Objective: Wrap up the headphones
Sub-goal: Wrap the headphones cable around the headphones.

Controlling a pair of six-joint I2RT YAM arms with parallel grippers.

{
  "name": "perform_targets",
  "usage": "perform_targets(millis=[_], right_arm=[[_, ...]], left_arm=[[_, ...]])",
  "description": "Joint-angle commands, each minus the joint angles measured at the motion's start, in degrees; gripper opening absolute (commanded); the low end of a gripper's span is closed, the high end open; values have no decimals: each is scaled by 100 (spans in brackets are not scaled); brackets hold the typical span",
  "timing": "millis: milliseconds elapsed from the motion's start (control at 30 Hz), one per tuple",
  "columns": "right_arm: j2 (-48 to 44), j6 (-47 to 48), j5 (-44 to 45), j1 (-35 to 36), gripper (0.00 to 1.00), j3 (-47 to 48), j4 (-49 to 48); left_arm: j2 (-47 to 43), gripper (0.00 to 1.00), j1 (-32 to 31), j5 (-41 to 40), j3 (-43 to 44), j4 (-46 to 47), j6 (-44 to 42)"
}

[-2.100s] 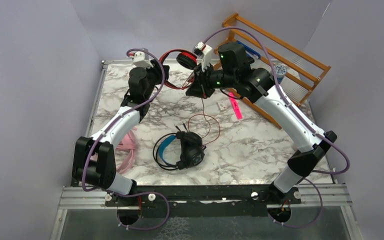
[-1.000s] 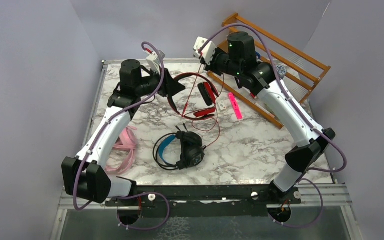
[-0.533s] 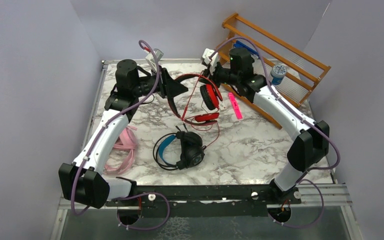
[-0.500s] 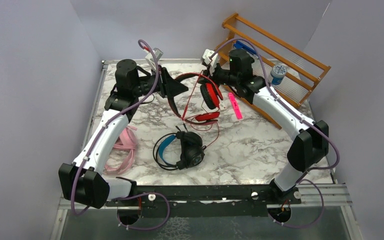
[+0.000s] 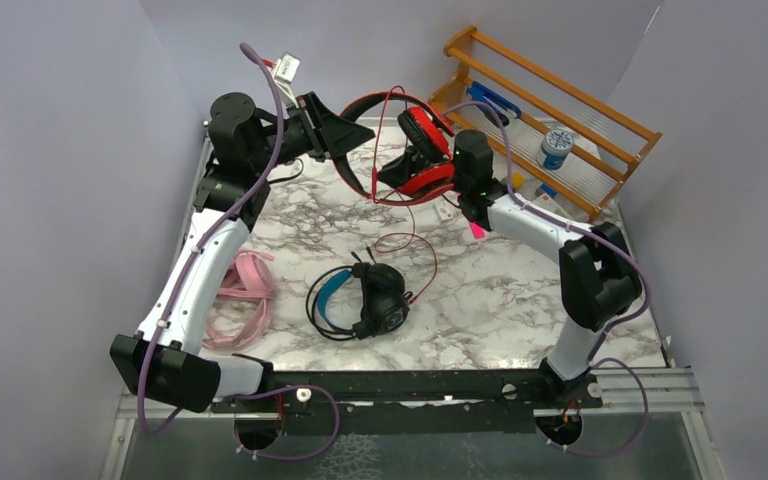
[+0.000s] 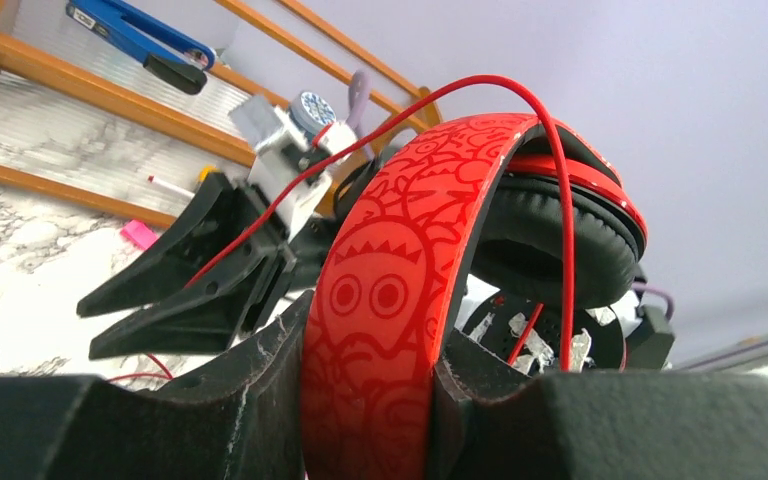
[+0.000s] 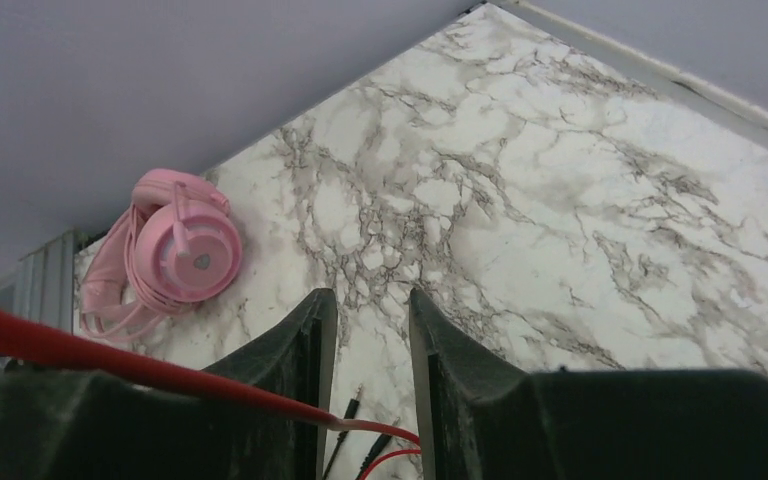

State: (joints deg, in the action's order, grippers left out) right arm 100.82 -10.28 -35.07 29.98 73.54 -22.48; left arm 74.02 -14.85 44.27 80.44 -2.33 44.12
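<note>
My left gripper (image 5: 345,133) is shut on the headband of the red headphones (image 5: 422,127), holding them in the air above the far side of the table. In the left wrist view the patterned red band (image 6: 390,290) fills the gap of the left gripper (image 6: 370,350). My right gripper (image 5: 398,172) sits just under the earcups, open. Its red cable (image 7: 110,355) lies loosely across one finger of the right gripper (image 7: 372,295) and hangs down in a loop (image 5: 412,250). The black and blue headphones (image 5: 365,300) lie mid-table. The pink headphones (image 5: 245,295) lie at the left.
A wooden rack (image 5: 560,110) stands at the back right with a blue tool (image 5: 495,100) and a blue-capped bottle (image 5: 557,148). A pink marker (image 5: 477,229) lies beside the right forearm. Two black jack plugs (image 7: 355,405) rest on the marble below the right fingers.
The left gripper has lifted the red headphones up and to the right. The right gripper has opened, released its pinch on the red cable, and swung down under the earcups.
</note>
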Motion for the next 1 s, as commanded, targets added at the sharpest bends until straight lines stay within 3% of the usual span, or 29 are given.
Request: perform_targets(millis=[0, 133, 433, 567, 667, 967], right_arm=[[228, -968, 15, -1, 38, -351, -1607], [562, -1297, -50, 0, 36, -500, -2393], [1092, -1400, 33, 8, 25, -833, -3089], [1037, -1533, -11, 17, 11, -1219, -3400], [818, -1577, -7, 42, 1, -1529, -3401], [3, -1871, 167, 228, 1, -2598, -2654]], left_arm=[[131, 0, 9, -562, 443, 157, 738], [238, 0, 9, -677, 665, 207, 930], [647, 0, 17, -982, 1533, -137, 629], [983, 0, 24, -1079, 1897, -215, 607], [1260, 0, 56, -1243, 2239, -388, 522], [1932, 0, 171, -2213, 2884, -393, 451]])
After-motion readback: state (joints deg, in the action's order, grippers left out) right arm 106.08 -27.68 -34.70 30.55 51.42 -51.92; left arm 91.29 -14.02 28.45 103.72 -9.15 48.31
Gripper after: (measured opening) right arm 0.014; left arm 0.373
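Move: Between the right hand's open fingers runs the red cable, about 1 cm below their midpoint; its slack loop lies some 7 cm back, 4 cm right and 25 cm below. The red headphones hang about 6 cm back, 1 cm right and 17 cm above that hand; the black headphones lie 20 cm back, 6 cm left and 22 cm down. From the left hand, already gripping the headband, the cable is about 8 cm ahead, 7 cm right and 18 cm down. Sinking about 10 cm below the red headphones, then also drawing back some 4 cm, the right hand shuts its fingers fully on the cable, rolling slightly. The left keeps its grip on the headband and carries the headphones forward about 11 cm, first rising then dipping again, while swinging about 15 degrees counter-clockwise, away from the right hand. ##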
